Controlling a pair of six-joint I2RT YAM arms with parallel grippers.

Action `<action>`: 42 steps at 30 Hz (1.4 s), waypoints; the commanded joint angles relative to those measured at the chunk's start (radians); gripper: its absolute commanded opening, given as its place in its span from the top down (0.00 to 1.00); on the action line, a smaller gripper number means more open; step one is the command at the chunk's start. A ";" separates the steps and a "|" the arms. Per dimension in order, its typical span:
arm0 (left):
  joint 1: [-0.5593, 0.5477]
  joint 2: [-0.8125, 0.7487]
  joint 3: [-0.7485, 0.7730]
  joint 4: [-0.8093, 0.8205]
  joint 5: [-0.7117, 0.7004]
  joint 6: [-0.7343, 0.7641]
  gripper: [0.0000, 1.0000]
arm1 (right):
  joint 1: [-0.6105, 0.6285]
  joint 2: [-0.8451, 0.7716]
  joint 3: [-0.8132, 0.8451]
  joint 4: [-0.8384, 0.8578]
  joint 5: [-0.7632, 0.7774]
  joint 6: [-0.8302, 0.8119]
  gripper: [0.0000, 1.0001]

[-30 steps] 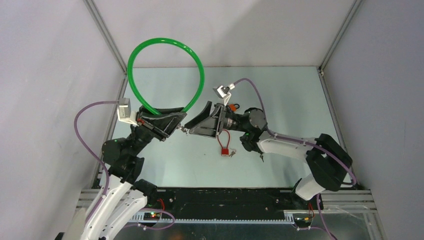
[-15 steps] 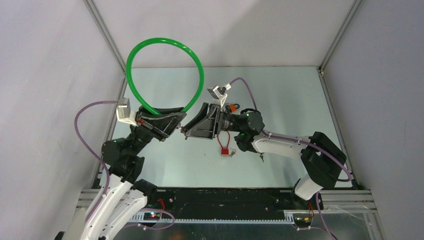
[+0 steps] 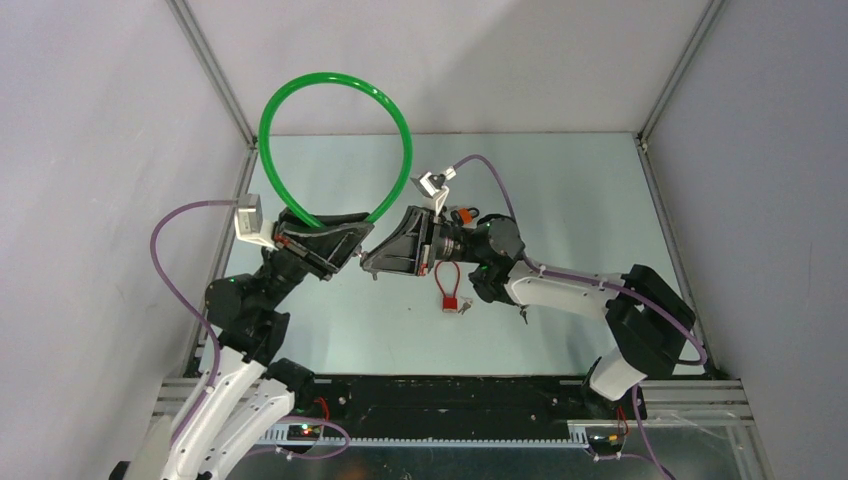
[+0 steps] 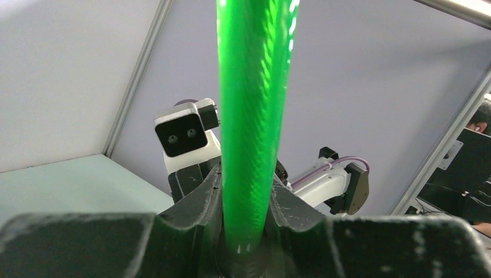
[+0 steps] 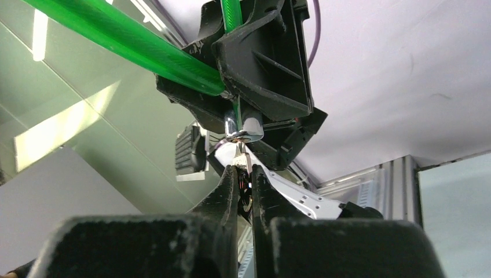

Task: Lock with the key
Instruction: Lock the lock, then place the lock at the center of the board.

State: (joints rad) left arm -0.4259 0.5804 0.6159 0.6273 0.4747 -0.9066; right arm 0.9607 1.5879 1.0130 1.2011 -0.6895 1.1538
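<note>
A green cable lock (image 3: 335,80) arcs up in a loop from my left gripper (image 3: 340,250), whose jaws are shut on the green cable (image 4: 252,116) at its silver lock body. In the right wrist view the silver lock cylinder (image 5: 243,127) sticks out below those jaws. The key (image 5: 244,157) points up into the cylinder. My right gripper (image 5: 244,172) (image 3: 370,262) is shut on the key's head, tip to tip with the left gripper above the table.
A red loop with small keys (image 3: 450,292) lies on the pale green table (image 3: 560,190) just below the right wrist. Grey walls and metal frame posts (image 3: 210,70) close in the table on three sides.
The right gripper's jaws have shut on the key, and the right arm has edged left toward the lock. The left gripper's hold on the cable is the same.
</note>
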 commanded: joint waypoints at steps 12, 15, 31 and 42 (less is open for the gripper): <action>-0.004 -0.047 -0.023 -0.033 -0.158 0.007 1.00 | 0.088 -0.215 0.039 -0.782 0.519 -0.732 1.00; -0.004 -0.062 -0.033 -0.070 -0.213 0.014 1.00 | 0.128 -0.230 0.038 -0.829 0.675 -0.798 1.00; 0.029 -0.078 0.020 -0.349 -0.399 0.170 1.00 | -0.002 -0.362 -0.092 -1.001 0.249 -0.960 1.00; 0.044 -0.049 0.009 -0.395 -0.456 0.190 1.00 | -0.047 -0.435 -0.215 -1.035 0.286 -0.927 1.00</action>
State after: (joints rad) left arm -0.3874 0.5167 0.5819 0.1772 0.0761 -0.7589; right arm 0.9218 1.1721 0.8024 0.1642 -0.4351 0.2134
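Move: The key pinched in the right gripper is already in the green lock's keyhole, about 3 cm to that hand's left, 1 cm back and 2 cm above its point. The same keyhole is some 4 cm right of the left gripper's point, level fore and aft, 2 cm below it. On the table, roughly 36 cm below the right hand, the red lock lies about 7 cm ahead and 10 cm right, the orange padlock some 26 cm ahead and 14 cm right. Keep the left gripper shut on the green lock and the right on its key; carry both forward about 5 cm and down together, rolling the right wrist some 30 degrees counter-clockwise looking along its fingers while the left tips down, to turn the key. Then draw the right hand rightward and down out of the keyhole, swinging the left away to its left and slightly forward. ##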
